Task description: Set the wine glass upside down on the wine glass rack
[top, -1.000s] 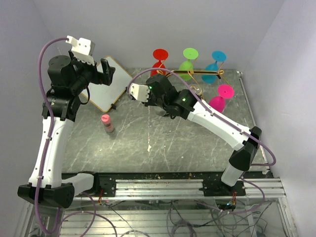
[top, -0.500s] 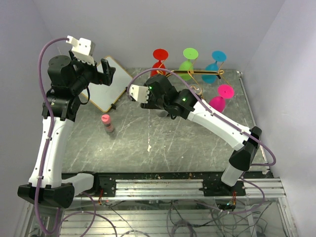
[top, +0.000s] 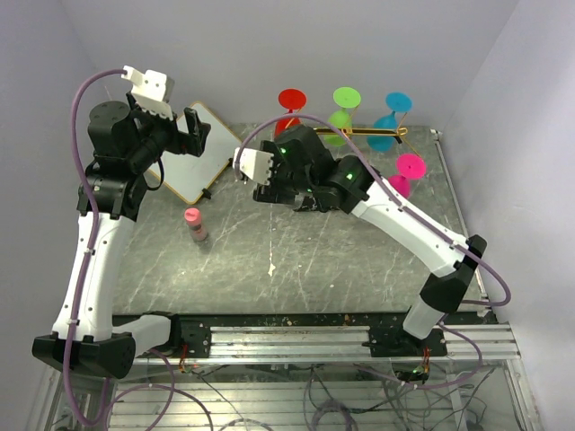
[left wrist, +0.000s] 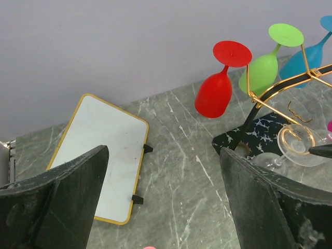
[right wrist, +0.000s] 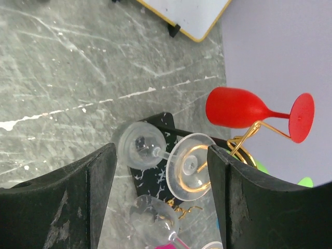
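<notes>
The clear wine glass [right wrist: 141, 145] hangs upside down, its foot [right wrist: 191, 166] resting on a gold scroll arm of the wine glass rack [right wrist: 249, 136], above the rack's black veined base [right wrist: 155, 155]. My right gripper [right wrist: 161, 155] stands open, one finger on each side of the glass, apart from it. In the left wrist view the same glass [left wrist: 298, 145] shows at the right edge, beside the rack [left wrist: 280, 96]. My left gripper [left wrist: 163, 155] is open and empty, raised at the left [top: 184, 135]. In the top view my right arm hides the glass.
Red [top: 290, 103], green [top: 344, 106], blue [top: 391, 117] and pink [top: 406, 171] glasses hang on the rack. A second clear glass [right wrist: 155, 218] hangs beside the first. A white gold-edged board [top: 193, 162] lies at the back left, a pink bottle [top: 193, 223] stands nearby.
My right gripper has opened and let go of the clear wine glass, which stays on the rack's arm. The right arm has risen slightly. The left arm has not moved.
</notes>
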Controlling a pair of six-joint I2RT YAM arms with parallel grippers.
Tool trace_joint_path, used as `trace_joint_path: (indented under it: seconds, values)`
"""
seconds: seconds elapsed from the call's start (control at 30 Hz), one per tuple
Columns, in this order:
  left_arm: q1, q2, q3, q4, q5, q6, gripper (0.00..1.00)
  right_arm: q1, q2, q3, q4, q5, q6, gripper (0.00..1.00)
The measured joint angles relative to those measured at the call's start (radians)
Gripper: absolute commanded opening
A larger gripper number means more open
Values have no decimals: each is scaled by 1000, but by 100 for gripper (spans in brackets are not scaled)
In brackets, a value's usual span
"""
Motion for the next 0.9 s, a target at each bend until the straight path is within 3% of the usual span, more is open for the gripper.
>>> trace_joint_path:
  seconds: [0.3,0.53,0.63,0.7,0.9]
  values:
    - [0,0,-17,2,8,4,98,-24,-31,52,-18,-76,40,71]
    - [0,0,-47,15,26,11,98,-185,-60,42,31,-108,126,73]
    - [0,0,-57,19,26,18,98,-298,-111,-2,91,-109,184,80]
    - [0,0,-63,24,26,25,98,-377,-160,-47,137,-105,229,97]
    - [0,0,-83,40,27,55,100,-530,-291,-195,338,6,386,100]
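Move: The clear glass, already hung upside down and let go, has its middle about 4 cm ahead, 4 cm to the right and 10 cm below the right hand. The second clear glass hangs 14 cm to the right of it, the red glass about 14 cm farther out than it. From the left hand, that first clear glass lies some 20 cm right, 2 cm ahead and 21 cm below. Empty right hand swings about 20 cm right from the clear glass, 10 forward and up, opening; left sinks slightly. ##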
